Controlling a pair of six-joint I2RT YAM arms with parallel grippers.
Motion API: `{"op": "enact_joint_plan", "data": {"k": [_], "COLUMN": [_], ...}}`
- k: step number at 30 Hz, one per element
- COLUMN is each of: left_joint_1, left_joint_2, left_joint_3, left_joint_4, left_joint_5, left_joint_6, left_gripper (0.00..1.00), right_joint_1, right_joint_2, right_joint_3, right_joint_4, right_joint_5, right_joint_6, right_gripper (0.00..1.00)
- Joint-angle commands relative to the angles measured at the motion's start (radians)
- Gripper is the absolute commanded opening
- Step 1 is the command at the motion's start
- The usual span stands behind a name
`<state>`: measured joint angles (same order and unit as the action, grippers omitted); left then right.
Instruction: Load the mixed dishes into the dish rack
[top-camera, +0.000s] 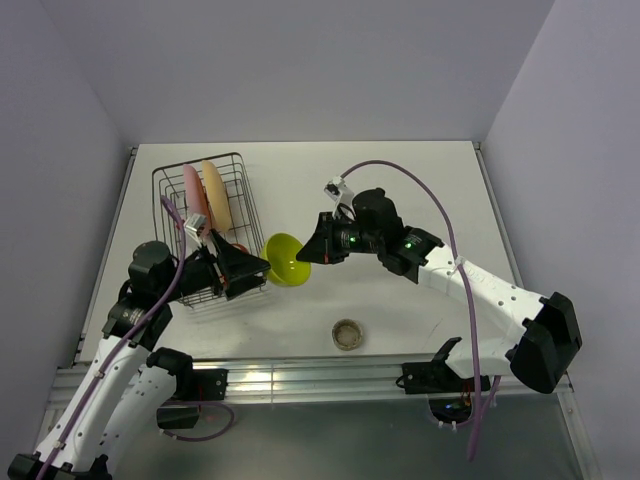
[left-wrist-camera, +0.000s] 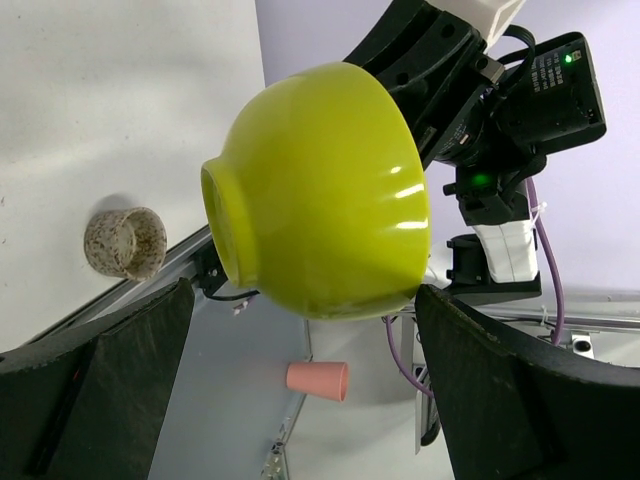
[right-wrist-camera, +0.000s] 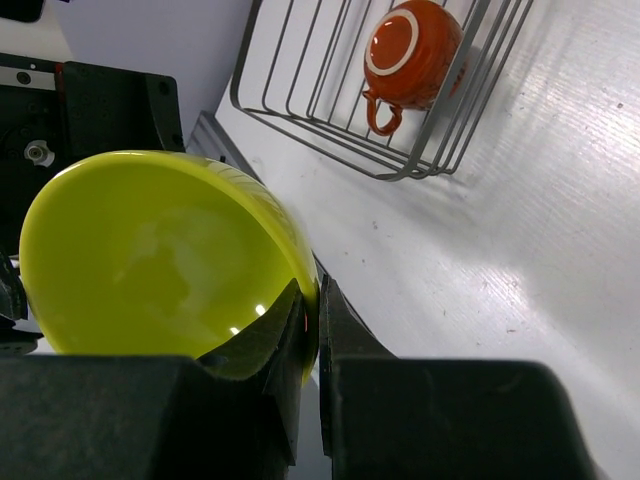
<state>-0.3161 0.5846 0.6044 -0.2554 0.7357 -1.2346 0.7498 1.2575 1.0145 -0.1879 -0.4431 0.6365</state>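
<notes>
My right gripper (top-camera: 312, 250) is shut on the rim of the lime-green bowl (top-camera: 286, 259) and holds it on its side above the table, just right of the dish rack (top-camera: 245, 170). The right wrist view shows one finger inside the bowl (right-wrist-camera: 150, 250) and one outside, at the right gripper (right-wrist-camera: 318, 310). My left gripper (left-wrist-camera: 305, 290) stands open, and the outside of the bowl (left-wrist-camera: 320, 190) reaches between its fingertips. A pink plate (top-camera: 193, 192) and a yellow-orange plate (top-camera: 217, 195) stand upright in the rack. The red-orange mug (right-wrist-camera: 410, 45) lies in the rack (right-wrist-camera: 300, 130). The grey-beige cup (top-camera: 348, 334) stands near the front edge.
The two arms meet close together over the table's left middle. An aluminium rail (top-camera: 300, 378) runs along the near edge. A small pink cup (left-wrist-camera: 318, 380) lies on the floor below the table. White walls close in the back and sides.
</notes>
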Motion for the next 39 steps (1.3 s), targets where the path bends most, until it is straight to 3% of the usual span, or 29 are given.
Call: {"op": "enact_joint_plan", "data": {"k": [1, 10, 24, 29, 33, 39], "left_joint_1": [-0.003, -0.003, -0.005, -0.006, -0.021, -0.046], "left_joint_2": [0.006, 0.030, 0.031, 0.023, 0.029, 0.047], "left_joint_3": [0.029, 0.043, 0.090, 0.097, 0.136, 0.173], "left_joint_4": [0.062, 0.148, 0.079, 0.022, -0.095, -0.171], "left_joint_5": [0.004, 0.010, -0.010, -0.045, -0.114, -0.197], "left_joint_6": [-0.005, -0.052, -0.006, 0.043, 0.116, 0.178], "left_gripper": [0.99, 0.99, 0.98, 0.85, 0.63, 0.50], "right_joint_1": [0.002, 0.040, 0.052, 0.054, 0.057, 0.082], "right_joint_2": [-0.023, 0.013, 0.039, 0.052, 0.063, 0.077], "right_joint_3": [0.010, -0.007, -0.001, 0.035, 0.059, 0.116], "right_joint_4": [0.093, 0.139, 0.120, 0.110, 0.093, 0.044], "right_joint_5": [-0.032, -0.036, 0.000, -0.002, 0.007, 0.052], "right_joint_6": [0.023, 0.046, 0.035, 0.035, 0.037, 0.029], "right_gripper": [0.00, 0.00, 0.00, 0.00, 0.00, 0.00]}}
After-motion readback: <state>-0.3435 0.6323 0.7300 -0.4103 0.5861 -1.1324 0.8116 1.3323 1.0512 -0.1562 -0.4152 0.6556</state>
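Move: The bowl, pinched by its rim in my right hand, has its middle about 6 cm to the right of my open left fingers, 4 cm ahead and nearly level with them. My left fingers lie some 10 cm left and 5 cm back of my right hand. About 20 cm below my left hand, the mug in the rack sits 14 cm ahead and 7 cm left; the stone cup is 19 cm right, 4 cm back. I carry the bowl about 2.5 cm left into my waiting left hand, keeping my right fingers shut on its rim. My left hand eases some 1.5 cm forward, rising a little and dipping again, then closes by about a quarter with a slight roll, one finger at the bowl's foot and the other at its rim. ##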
